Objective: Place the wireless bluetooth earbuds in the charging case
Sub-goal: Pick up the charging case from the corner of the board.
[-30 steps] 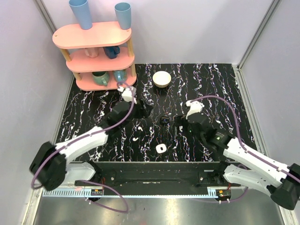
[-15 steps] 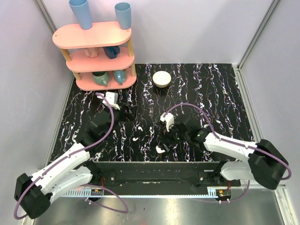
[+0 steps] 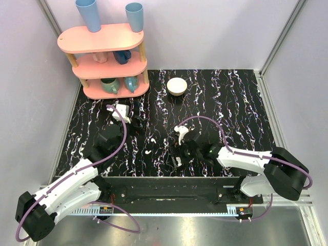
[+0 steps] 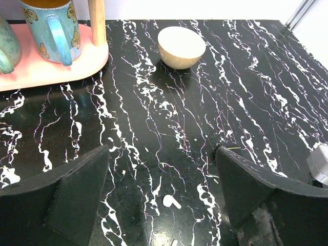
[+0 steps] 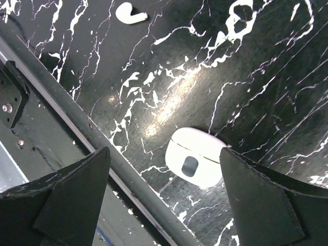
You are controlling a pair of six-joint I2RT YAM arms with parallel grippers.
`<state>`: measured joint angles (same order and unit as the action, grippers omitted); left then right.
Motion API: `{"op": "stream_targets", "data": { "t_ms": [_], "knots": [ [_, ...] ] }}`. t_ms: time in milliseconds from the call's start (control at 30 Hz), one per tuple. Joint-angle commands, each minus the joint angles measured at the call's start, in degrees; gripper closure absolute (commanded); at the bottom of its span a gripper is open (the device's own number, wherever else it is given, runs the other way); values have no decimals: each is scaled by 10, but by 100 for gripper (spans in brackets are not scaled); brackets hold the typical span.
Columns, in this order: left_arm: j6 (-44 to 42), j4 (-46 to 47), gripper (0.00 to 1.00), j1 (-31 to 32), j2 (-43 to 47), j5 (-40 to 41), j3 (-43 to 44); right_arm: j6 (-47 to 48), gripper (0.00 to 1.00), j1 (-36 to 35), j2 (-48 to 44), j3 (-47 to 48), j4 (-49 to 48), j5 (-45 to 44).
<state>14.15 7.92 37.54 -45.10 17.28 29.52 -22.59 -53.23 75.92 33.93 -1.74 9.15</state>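
The charging case, a white rounded box with a dark spot, lies flat near the table's front edge. My right gripper hangs open just above it, and the case sits between the fingers, closer to the right one, untouched. From above, the case peeks out under the right gripper. Two white earbuds lie loose on the black marble left of the case. One earbud shows below my open, empty left gripper; another earbud shows in the right wrist view. The left gripper hovers near them.
A cream bowl stands at the back middle. A pink tiered shelf with mugs and blue cups fills the back left corner; a blue mug on it shows in the left wrist view. The dark front rail runs beside the case.
The right gripper has swung toward the near edge and come down over the case. The left arm has pulled back to the left and its jaws have widened.
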Motion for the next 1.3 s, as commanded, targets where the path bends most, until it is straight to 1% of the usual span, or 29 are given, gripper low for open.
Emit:
{"op": "stream_targets", "data": {
  "t_ms": [0,67,100,233,333,400,500,633,833,1000,1100,1200,1267],
  "knots": [
    [-11,11,11,-4,2,15,1,-67,5,-27,19,14,15,-38],
    [-9,9,11,-4,4,14,0,-69,4,-36,27,19,50,-60],
    [-7,8,11,-4,4,13,-2,-71,3,-40,27,24,59,-88],
    [-5,6,10,-4,11,14,-3,-77,3,-50,13,17,67,-120],
    [-4,3,10,-4,11,14,-2,-69,3,-51,11,14,67,-111],
    [-3,5,10,-4,9,14,-2,-60,4,-54,16,17,63,-79],
    [0,8,10,-4,4,11,0,-47,4,-66,32,26,65,-56],
    [5,8,10,-4,-3,4,2,-63,5,-69,52,45,78,-45],
    [8,8,10,-4,-6,3,5,-104,5,-75,71,70,106,-59],
    [8,7,9,-4,-12,2,9,-112,6,-84,98,91,103,-37],
    [9,7,9,-4,-16,0,12,-137,7,-93,104,95,104,-34],
    [11,7,9,-4,-17,0,10,-164,7,-104,102,92,101,-54],
    [12,8,9,-4,-18,0,10,-173,7,-110,98,97,119,-73]
  ]
}}
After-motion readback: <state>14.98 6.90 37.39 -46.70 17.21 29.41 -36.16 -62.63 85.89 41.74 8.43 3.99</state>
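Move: The charging case lies almost straight below the right hand, some 5 cm down and at most 1 cm to its left. The nearer earbud is about 4 cm ahead and 13 cm left of that hand, the other about 10 cm ahead and 11 cm left; the small black box stands about 14 cm ahead and 2 cm right. From the left hand the case is roughly 11 cm back, 16 cm to the right and 21 cm down. Down about 3 cm and a little back, the right hand lowers its wide-open fingers around the charging case, then travels low and level, back and to the left towards the table's near edge. Its forward finger comes against the case's side and pushes the case along, while the wrist tips some 15 degrees, pointing the fingers more steeply down; they stay open. ##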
